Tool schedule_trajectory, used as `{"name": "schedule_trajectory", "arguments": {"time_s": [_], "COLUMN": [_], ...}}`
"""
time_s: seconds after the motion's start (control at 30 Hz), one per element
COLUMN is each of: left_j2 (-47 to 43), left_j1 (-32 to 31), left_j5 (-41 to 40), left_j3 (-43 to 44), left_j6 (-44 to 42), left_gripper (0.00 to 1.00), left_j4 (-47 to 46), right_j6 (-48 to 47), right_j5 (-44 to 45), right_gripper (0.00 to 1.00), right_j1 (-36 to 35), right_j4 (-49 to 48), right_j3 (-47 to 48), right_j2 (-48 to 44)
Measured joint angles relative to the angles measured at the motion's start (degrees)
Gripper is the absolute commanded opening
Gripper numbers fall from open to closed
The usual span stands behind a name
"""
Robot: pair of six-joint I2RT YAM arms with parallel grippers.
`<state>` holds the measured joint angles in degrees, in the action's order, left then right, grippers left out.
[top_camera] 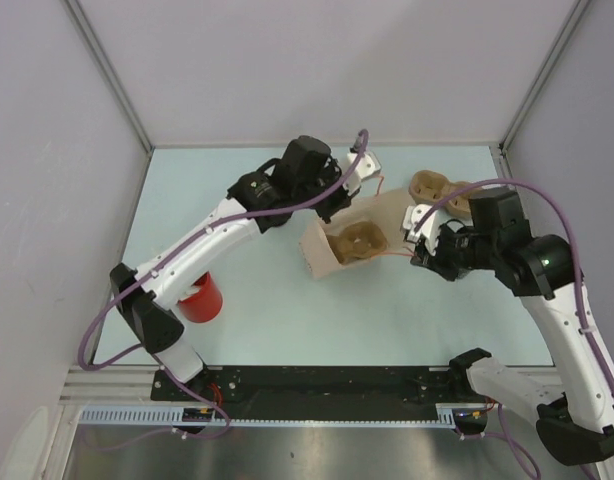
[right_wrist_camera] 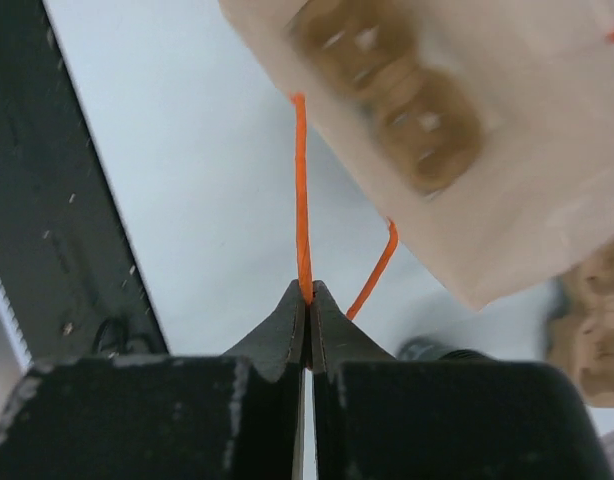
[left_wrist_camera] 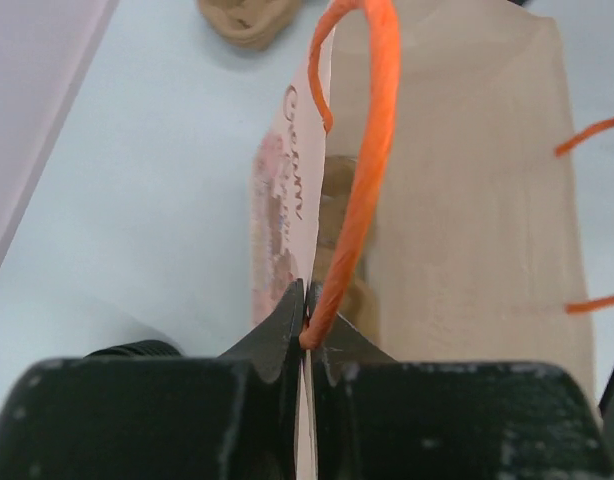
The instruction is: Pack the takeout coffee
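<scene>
A brown paper bag (top_camera: 332,262) is held up by its handles over the middle of the table with its mouth held open, and a pulp cup carrier (top_camera: 353,243) sits inside it. My left gripper (top_camera: 364,172) is at the bag's far rim. In the left wrist view it (left_wrist_camera: 309,335) is shut on the orange handle (left_wrist_camera: 372,150) and the bag's edge. My right gripper (top_camera: 415,245) is at the bag's right side. In the right wrist view it (right_wrist_camera: 307,298) is shut on the other orange handle (right_wrist_camera: 301,190). A red cup (top_camera: 199,297) stands near the left arm's base.
A second pulp carrier (top_camera: 437,190) lies at the back right, just beyond the bag. Grey walls enclose the table on the left, back and right. The black base rail (top_camera: 317,380) runs along the near edge.
</scene>
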<state>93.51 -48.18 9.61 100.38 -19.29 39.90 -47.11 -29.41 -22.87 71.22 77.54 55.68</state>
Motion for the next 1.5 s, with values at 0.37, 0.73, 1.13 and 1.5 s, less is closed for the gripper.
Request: {"name": "schedule_trajectory", "arguments": {"time_s": [0.37, 0.73, 1.13, 1.5], "left_j2": [7.6, 9.7, 6.4, 3.4], "left_j1": [4.4, 4.8, 5.2, 5.4], "left_j5": [-3.8, -3.9, -3.1, -3.6], "left_j3": [2.4, 2.7, 3.7, 1.5], "left_j6": [5.8, 7.5, 8.4, 8.3], "left_gripper": [0.08, 0.08, 0.08, 0.05], "left_j4": [-1.4, -1.7, -3.5, -7.0], "right_j6": [12.6, 16.8, 21.1, 23.1], "right_j5": [-3.6, -2.7, -3.5, -5.4], "right_gripper": [0.0, 0.0, 0.0, 0.0], "right_j1": [0.0, 0.3, 1.9, 2.9], "right_j4": [-13.9, -17.6, -21.1, -24.1], "right_j3": [12.3, 11.3, 12.2, 11.9], "right_j2": [5.0, 7.6, 6.6, 6.7]}}
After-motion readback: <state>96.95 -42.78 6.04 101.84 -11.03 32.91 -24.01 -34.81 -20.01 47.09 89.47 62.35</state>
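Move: Both hands already hold the open, tilted paper bag, the left by its rim and cord, the right by the other orange cord. The cup holder inside is about 7 cm right of the left hand, 1 cm ahead and 14 below; from the right hand, 12 cm ahead, 11 left and 13 below. The black lid stack is 14 cm ahead and 12 left of the left hand. From the right hand, the dark cup lies 12 cm ahead and 15 right, and the spare cup holder 30 ahead and 11 right. Still pinching the orange cord, the right hand hauls its side of the bag up about 12 cm and some 7 cm forward and 4 left, fast at first with a small dip midway, tilting its left side up some 25 degrees. The left hand keeps the rim pinched, swings about 6 cm forward while sinking 5 to 6 cm, then rises back to its starting height, turned slightly counter-clockwise. ##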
